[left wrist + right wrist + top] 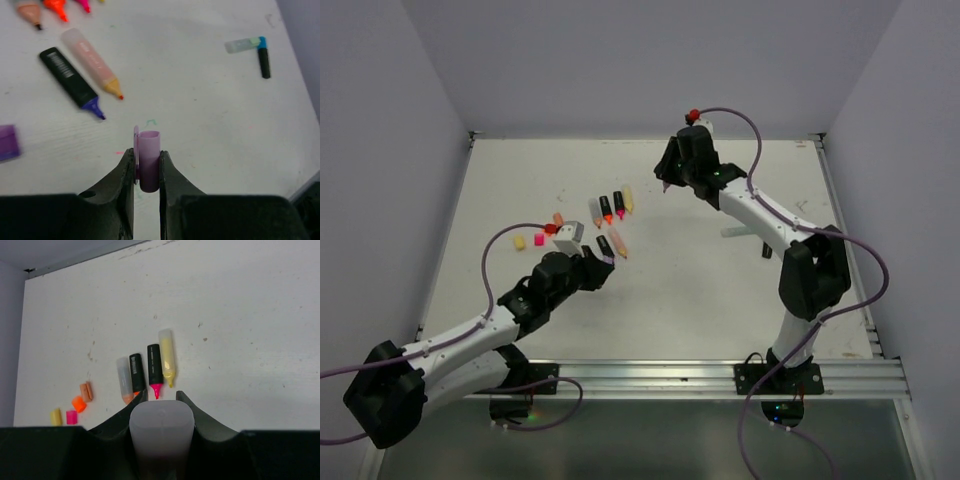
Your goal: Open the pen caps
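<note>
My left gripper [147,154] is shut on a purple pen cap [149,142], held well above the table; in the top view it [603,260] hovers near the table's middle left. My right gripper [161,399] is shut on the blunt end of a pale lilac pen [161,430] and is raised at the back [667,182]. Peach [87,391], orange [78,404], pink [71,417] and yellow [55,416] pen caps lie loose at the left. A purple piece [8,142] lies blurred at the left wrist view's edge.
Several uncapped highlighters lie in a row [611,207], their tips toward me. A black purple-tipped pen [70,82] and a peach pen [92,61] lie beside my left gripper. A pale green pen with a blue cap [245,45] and a black piece [263,62] lie at the right.
</note>
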`<action>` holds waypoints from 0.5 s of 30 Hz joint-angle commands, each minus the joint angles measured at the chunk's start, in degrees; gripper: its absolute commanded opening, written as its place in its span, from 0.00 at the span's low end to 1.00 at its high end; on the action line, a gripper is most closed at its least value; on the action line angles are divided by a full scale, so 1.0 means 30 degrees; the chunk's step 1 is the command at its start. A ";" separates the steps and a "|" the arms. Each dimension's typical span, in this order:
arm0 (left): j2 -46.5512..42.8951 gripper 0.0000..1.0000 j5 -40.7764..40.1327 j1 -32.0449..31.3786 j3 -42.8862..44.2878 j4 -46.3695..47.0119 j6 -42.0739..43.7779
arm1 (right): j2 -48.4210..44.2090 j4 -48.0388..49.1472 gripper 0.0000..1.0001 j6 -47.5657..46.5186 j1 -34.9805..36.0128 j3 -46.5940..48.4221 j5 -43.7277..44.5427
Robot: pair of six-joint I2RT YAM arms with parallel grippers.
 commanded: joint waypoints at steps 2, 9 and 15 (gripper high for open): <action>-0.0990 0.00 -0.5009 0.0802 0.1768 -0.6457 -0.1167 | 0.1326 -0.0277 0.00 -0.1503 0.0825 0.0468 -0.1905; 0.0559 0.00 -1.1225 0.1124 0.3797 -1.4426 -0.6316 | 0.3055 -0.0454 0.00 -0.3261 0.1323 -0.0734 -0.3226; 0.3050 0.00 -1.2021 0.1329 0.3740 -1.6573 -0.9372 | 0.4257 -0.0162 0.00 -0.3790 0.1938 -0.1173 -0.3315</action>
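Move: The light-orange cap, next to which the left hand's lilac cap seems headed, lies about 7 cm ahead of the left hand, 15 to its left and 11 below; the purple cap is 9 ahead, 10 left. For the right hand, holding the open lilac pen, the pink pen lies some 8 cm back, 15 left and 20 below. The purple-tipped pen is 10 back, 18 left; the yellow pen 7 ahead, 12 left. The lilac cap, still pinched in the left fingers, is carried about 13 cm left and 7 down to the near side of the light-orange cap, the hand swinging counter-clockwise nearly 40 degrees and tipping downward. The open lilac pen stays gripped as the right hand sinks some 14 cm, drawing back and left about 5 each towards the pink pen, its fingers tipping down. ##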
